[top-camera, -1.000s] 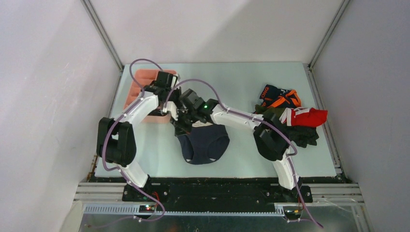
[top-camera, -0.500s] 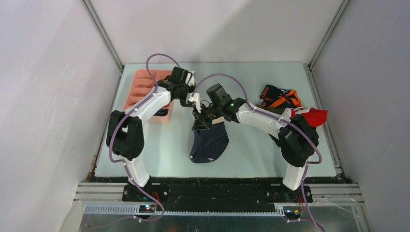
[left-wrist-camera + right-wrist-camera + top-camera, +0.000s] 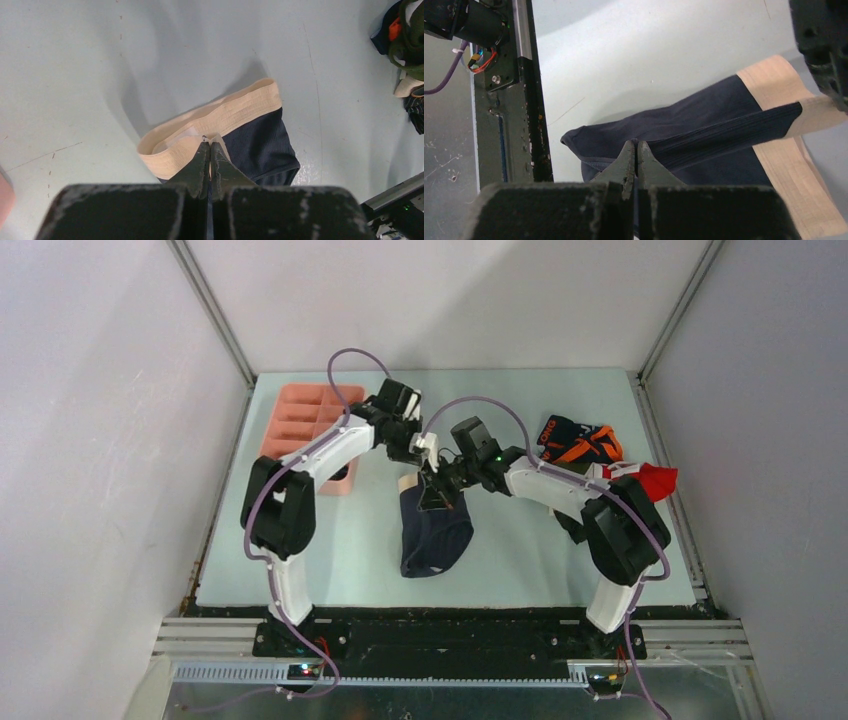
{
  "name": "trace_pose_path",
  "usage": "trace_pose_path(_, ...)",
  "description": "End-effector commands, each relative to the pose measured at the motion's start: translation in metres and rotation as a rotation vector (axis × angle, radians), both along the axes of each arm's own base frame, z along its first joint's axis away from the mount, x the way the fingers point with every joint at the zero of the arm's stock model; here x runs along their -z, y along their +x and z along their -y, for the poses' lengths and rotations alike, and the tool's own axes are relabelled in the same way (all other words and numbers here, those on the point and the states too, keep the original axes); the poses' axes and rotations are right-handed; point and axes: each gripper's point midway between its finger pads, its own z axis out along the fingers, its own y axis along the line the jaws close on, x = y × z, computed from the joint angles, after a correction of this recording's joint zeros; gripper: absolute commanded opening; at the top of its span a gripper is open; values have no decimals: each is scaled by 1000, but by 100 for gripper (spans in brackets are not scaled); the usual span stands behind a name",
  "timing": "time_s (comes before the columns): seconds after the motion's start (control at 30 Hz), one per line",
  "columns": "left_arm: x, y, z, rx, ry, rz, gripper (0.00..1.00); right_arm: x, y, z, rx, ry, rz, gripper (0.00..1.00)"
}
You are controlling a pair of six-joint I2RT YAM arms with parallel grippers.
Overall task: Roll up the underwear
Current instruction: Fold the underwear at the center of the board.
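The navy underwear with a beige waistband is being folded in half in the middle of the table, its flap still held up. My left gripper is at its far end, shut on a corner of the waistband, as the left wrist view shows at the gripper. My right gripper sits right beside it, shut on a folded navy edge; the right wrist view shows the gripper lifting that flap above the rest of the cloth.
More underwear is piled at the right: a black-orange pair, a red-white pair and dark ones under the right arm. The pink compartmented tray stands at the far left. The table's front rail is close to the cloth's near end.
The underwear went from spread wide to partly folded in half. Both grippers moved right and slightly farther back, carrying the cloth's edges with them.
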Motion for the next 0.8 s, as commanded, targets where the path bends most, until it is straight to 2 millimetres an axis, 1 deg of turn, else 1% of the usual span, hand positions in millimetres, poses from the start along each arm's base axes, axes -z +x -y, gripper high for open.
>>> trace_pose_path(0.0, -13, 18, 14, 11, 2, 85, 0, -18, -5, 11, -1, 47, -17, 0)
trace_pose_path(0.13, -7, 19, 23, 22, 3, 82, 0, -6, -3, 24, 16, 8, -45, 0)
trace_pose_path(0.33, -7, 22, 36, 42, 2, 105, 0, 14, -2, 38, 39, -61, -84, 0)
trace_pose_path(0.57, 0, 23, 51, 66, 11, 113, 0, 28, -5, 52, 72, -116, -100, 0)
trace_pose_path(0.67, 3, 22, 56, 74, 16, 111, 0, 38, -6, 59, 93, -145, -99, 0)
trace_pose_path(0.77, 6, 22, 60, 80, 20, 111, 0, 42, -5, 65, 115, -158, -103, 0)
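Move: The underwear's right-hand edge is where its raised left side is headed. For the left hand, the waistband's right end lies about 9 cm right, 4 cm ahead and 9 cm below; the compartment tray's middle is some 22 cm left and 12 cm ahead. From the right hand, the underwear's right edge is roughly 8 cm right, level with it and 11 cm below; the clothes pile sits about 34 cm right and 15 cm ahead. The underwear's lifted left side, still pinched at the waistband by the left hand and farther down by the right, is carried across the lying part towards its right edge. Both hands go right about 5 cm while sinking, the left only half as far down as the right, whose descent quickens late as its wrist turns some 10 degrees; both grips stay shut. ##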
